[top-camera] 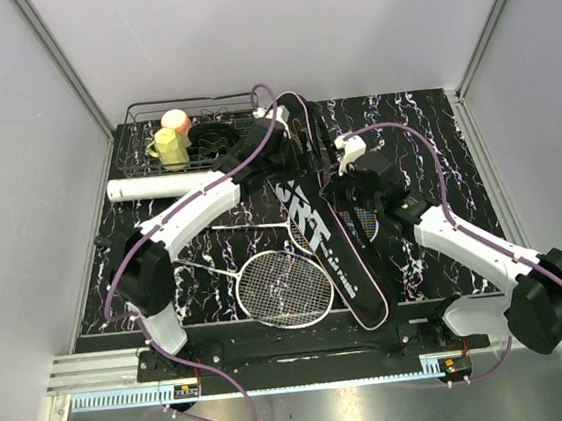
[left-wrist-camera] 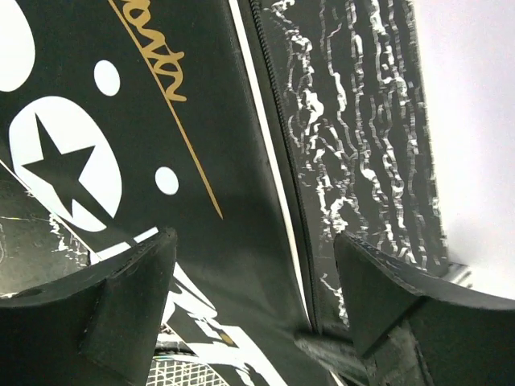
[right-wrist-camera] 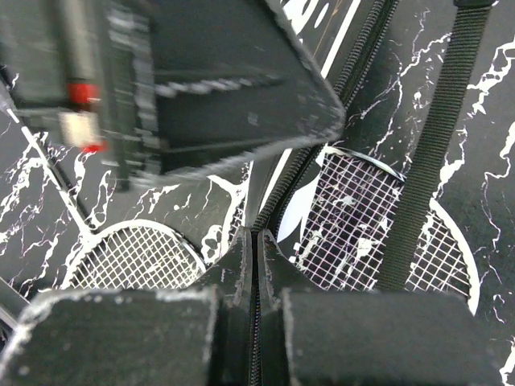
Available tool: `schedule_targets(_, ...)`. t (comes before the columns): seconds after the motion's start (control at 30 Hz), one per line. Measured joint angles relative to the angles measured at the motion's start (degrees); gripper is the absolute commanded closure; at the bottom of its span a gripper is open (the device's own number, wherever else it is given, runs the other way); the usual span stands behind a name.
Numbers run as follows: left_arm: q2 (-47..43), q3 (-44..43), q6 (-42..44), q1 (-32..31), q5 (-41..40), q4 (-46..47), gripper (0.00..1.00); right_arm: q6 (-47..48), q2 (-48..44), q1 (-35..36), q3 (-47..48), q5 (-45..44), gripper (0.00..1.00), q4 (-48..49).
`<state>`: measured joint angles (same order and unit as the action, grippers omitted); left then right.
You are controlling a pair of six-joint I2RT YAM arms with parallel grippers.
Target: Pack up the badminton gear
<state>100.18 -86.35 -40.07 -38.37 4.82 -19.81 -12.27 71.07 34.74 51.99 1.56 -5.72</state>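
Note:
The black "SPORT" bag [top-camera: 327, 246] lies slantwise across the mat. My right gripper [right-wrist-camera: 256, 241] is shut on its zippered edge [right-wrist-camera: 302, 173], holding the flap up over a racket head [right-wrist-camera: 358, 225] that lies partly under the bag [top-camera: 364, 220]. A second racket [top-camera: 284, 289] lies on the mat left of the bag, also seen as a head [right-wrist-camera: 133, 257] in the right wrist view. My left gripper [left-wrist-camera: 253, 273] hovers open over the bag's upper part [left-wrist-camera: 161, 121], straddling its piped edge with nothing held. The long white tube [top-camera: 153, 186] lies at the left.
A black wire basket [top-camera: 210, 105] with a yellow cup [top-camera: 169, 147] and a pink cup [top-camera: 177, 121] stands at the back left. The bag's webbing strap [right-wrist-camera: 438, 145] runs over the racket head partly under the bag. Grey walls close the mat on three sides.

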Motion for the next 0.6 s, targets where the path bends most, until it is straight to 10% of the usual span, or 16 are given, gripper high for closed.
schedule_targets(0.13, 3.21, -2.62, 1.88, -1.51, -3.17, -1.64, 0.26, 0.66, -0.7, 0.79, -0.85, 0.96, 1.0, 1.2)
schedule_targets(0.3, 6.08, -5.31, 4.66, -2.67, -5.86, -3.48, 0.82, 1.22, -1.88, 1.81, -1.01, 1.05, 0.96, 1.53)
schedule_targets(0.4, 6.05, -5.55, 6.58, -3.28, -5.95, -3.89, 0.94, 0.55, -2.01, 2.03, -0.94, 1.16, 0.56, 0.81)
schedule_targets(0.6, 3.02, -0.9, 12.46, -3.3, -3.8, -0.57, 0.96, -3.19, -3.32, 2.4, 4.39, 0.28, 0.16, -11.8)
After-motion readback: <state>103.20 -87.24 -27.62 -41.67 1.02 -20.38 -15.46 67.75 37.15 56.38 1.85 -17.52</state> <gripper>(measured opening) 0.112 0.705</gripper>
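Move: The racket bag hangs by its zipped edge from the right hand's shut fingers. The stretch of edge the open left hand goes for lies about 3 cm below it, 1 cm ahead and 1 cm to its right; from the right hand it is some 4 cm ahead, 2 cm left, at the same height. Some 18 cm below the left hand lie the far racket's head, 10 cm back and 4 cm right, and the near racket's head, 24 cm back and 9 cm left. The bag's edge passes from right to left: the left hand sinks nearly 3 cm onto it, easing slightly right and rolling some 10 degrees with its left side rising, then shuts its fingers and pinches the piped edge. Only then do the right fingers, until now still gripping the zip, spread wide and let go as that hand draws back about 3 cm and rises a little. ##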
